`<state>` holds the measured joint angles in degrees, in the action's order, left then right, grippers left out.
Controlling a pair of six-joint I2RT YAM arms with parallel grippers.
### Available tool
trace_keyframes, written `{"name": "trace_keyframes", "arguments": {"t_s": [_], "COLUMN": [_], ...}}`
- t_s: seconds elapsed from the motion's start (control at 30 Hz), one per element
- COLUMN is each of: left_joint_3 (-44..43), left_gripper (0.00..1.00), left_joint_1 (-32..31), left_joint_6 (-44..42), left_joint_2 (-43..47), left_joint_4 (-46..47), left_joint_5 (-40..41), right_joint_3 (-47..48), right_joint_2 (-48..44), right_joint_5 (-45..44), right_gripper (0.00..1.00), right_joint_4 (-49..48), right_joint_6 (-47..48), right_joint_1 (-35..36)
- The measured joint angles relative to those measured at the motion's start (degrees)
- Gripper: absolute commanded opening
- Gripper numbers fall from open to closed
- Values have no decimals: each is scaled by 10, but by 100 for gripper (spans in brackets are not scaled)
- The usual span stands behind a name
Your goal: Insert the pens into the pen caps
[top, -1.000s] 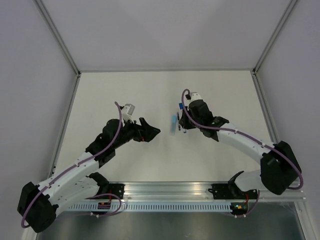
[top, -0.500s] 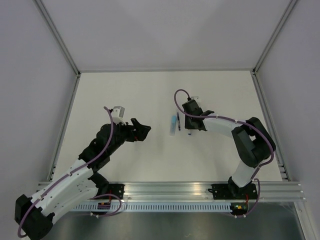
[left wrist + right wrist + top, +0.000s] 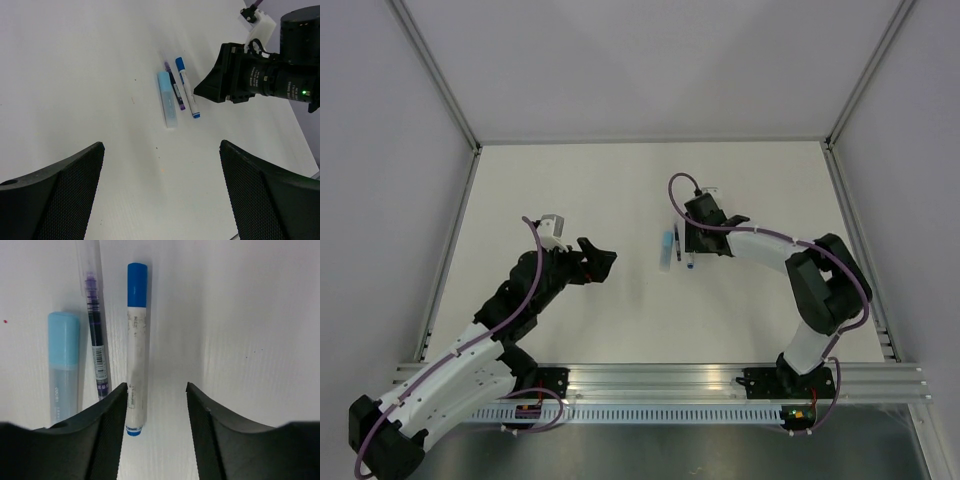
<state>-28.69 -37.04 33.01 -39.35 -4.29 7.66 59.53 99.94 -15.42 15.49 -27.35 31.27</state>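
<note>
Three pens lie side by side on the white table. The white-barrelled pen [image 3: 136, 370] wears a dark blue cap [image 3: 137, 285]. To its left are a slim dark pen [image 3: 96, 340] and a pale pen [image 3: 63, 385] with a sky-blue cap [image 3: 64, 337]. My right gripper [image 3: 155, 405] is open over the table, and the white pen's tail end lies loose just inside its left finger [image 3: 100, 440]. In the top view the right gripper [image 3: 690, 243] sits right of the pens [image 3: 667, 246]. My left gripper [image 3: 162, 192] is wide open and holds nothing, well short of the pens [image 3: 168, 100].
The table's back edge and metal frame posts [image 3: 455, 100] border the work area. The right arm's black wrist [image 3: 260, 80] hangs just right of the pens in the left wrist view.
My right gripper has come down beside the other pens and opened, leaving the white pen lying on the table. My left arm has drawn back a little to the left.
</note>
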Motion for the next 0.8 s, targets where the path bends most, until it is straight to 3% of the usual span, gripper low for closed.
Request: {"name": "trace_keyframes", "arguments": {"t_s": [0.03, 0.07, 0.17, 0.63, 0.8], "left_joint_3": [0, 0, 0, -1, -1], "left_gripper": [100, 100, 100, 100, 100], "left_joint_1": [0, 0, 0, 0, 0], "left_joint_6": [-1, -2, -10, -29, -34], "left_joint_2": [0, 1, 4, 53, 109], "left_joint_4": [0, 0, 0, -4, -15], "left_joint_5": [1, 2, 1, -101, -112], "right_joint_3": [0, 0, -9, -189, -219], "right_joint_2": [-11, -26, -86, -472, -553], "right_joint_5": [1, 2, 9, 68, 70], "right_gripper": [65, 85, 98, 98, 98], "right_joint_4": [7, 13, 21, 1, -5], "right_joint_6": [0, 1, -1, -24, -27], "right_joint_1": [0, 0, 0, 1, 1]}}
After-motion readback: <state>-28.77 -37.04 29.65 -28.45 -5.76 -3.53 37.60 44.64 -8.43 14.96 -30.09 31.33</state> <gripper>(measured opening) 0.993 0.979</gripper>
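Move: The right hand, fingers half open, hovers just over the blue-capped pen it has set down, whose middle lies about 4 cm ahead, 1 cm left and 2 cm below. The dark slim pen lies about 5 cm ahead and 4 cm left of the hand, the light-blue pen 2 cm ahead and 7 cm left. From the left hand, the blue-capped pen is roughly 14 cm ahead, 22 cm right and 18 cm below. Right hand opens fully, rising about 17 cm and back 10 off the blue-capped pen; left retreats up and back. ##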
